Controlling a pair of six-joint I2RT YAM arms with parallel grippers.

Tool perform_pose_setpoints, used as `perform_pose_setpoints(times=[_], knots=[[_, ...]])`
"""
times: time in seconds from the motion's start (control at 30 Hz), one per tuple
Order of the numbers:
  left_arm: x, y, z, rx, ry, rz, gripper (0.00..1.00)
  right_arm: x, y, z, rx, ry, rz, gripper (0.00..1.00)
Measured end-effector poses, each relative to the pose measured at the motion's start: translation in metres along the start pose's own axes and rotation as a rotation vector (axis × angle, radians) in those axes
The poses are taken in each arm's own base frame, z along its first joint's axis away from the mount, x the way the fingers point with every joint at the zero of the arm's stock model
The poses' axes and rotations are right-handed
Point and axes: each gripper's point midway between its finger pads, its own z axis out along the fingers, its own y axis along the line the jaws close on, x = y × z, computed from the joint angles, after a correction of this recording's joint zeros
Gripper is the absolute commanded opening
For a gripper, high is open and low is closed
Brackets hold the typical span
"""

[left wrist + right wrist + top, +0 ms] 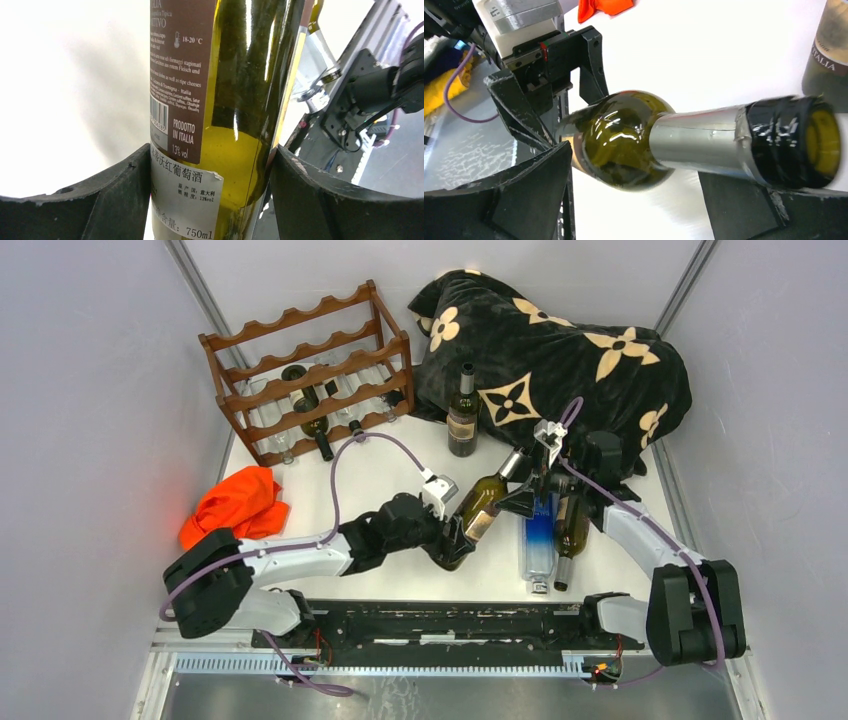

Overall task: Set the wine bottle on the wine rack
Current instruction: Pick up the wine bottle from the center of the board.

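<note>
The wine bottle (482, 502), olive-green glass with a brown label, is tilted above the table centre, neck toward the back right. My left gripper (457, 538) is shut on its lower body; in the left wrist view both fingers press the glass (235, 100) on either side. My right gripper (517, 494) is at the neck end with its jaws open. In the right wrist view the shoulder (624, 135) and foil neck pass over the spread fingers. The wine rack (310, 370), dark reddish-brown with wavy rails, stands at the back left with bottles lying in its lower tiers.
Another wine bottle (463, 415) stands upright mid-table, in front of a black flower-print blanket (560, 350). A clear bottle (538, 540) and a dark green bottle (570, 530) lie under the right arm. An orange cloth (235, 505) sits at the left.
</note>
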Motion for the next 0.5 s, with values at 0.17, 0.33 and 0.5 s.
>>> perform_pose_setpoints(times=[0.17, 0.33, 0.5], knots=[[0.014, 0.015, -0.018, -0.057, 0.032, -0.012, 0.02, 0.001, -0.006, -0.007, 0.017, 0.030, -0.066, 0.98], [0.021, 0.023, -0.036, -0.081, 0.029, -0.020, 0.02, 0.010, -0.011, -0.015, 0.040, 0.049, -0.054, 0.98], [0.017, 0.024, -0.048, -0.091, 0.007, -0.022, 0.02, 0.014, -0.011, -0.016, 0.040, 0.071, -0.066, 0.98]])
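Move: The wine bottle is already pinched near its base in the left hand, neck up and out to the right, bound for the rack about 33 cm ahead and 30 cm to the left, its middle some 5 cm higher. The standing bottle is roughly 25 cm straight ahead; the blue bottle lies about 17 cm right, 4 cm farther out and 7 cm lower. From the open right hand the rack is about 25 cm ahead, 43 cm left and slightly lower. The wine bottle is carried about 5 cm to the left, away from the right hand and a little nearer the rack, the left fingers keeping their pinch near its base; the left hand dips about a centimetre on the way, then starts to rise. The right hand, still wide open, backs off to the right and sinks, some 2 cm in all. ##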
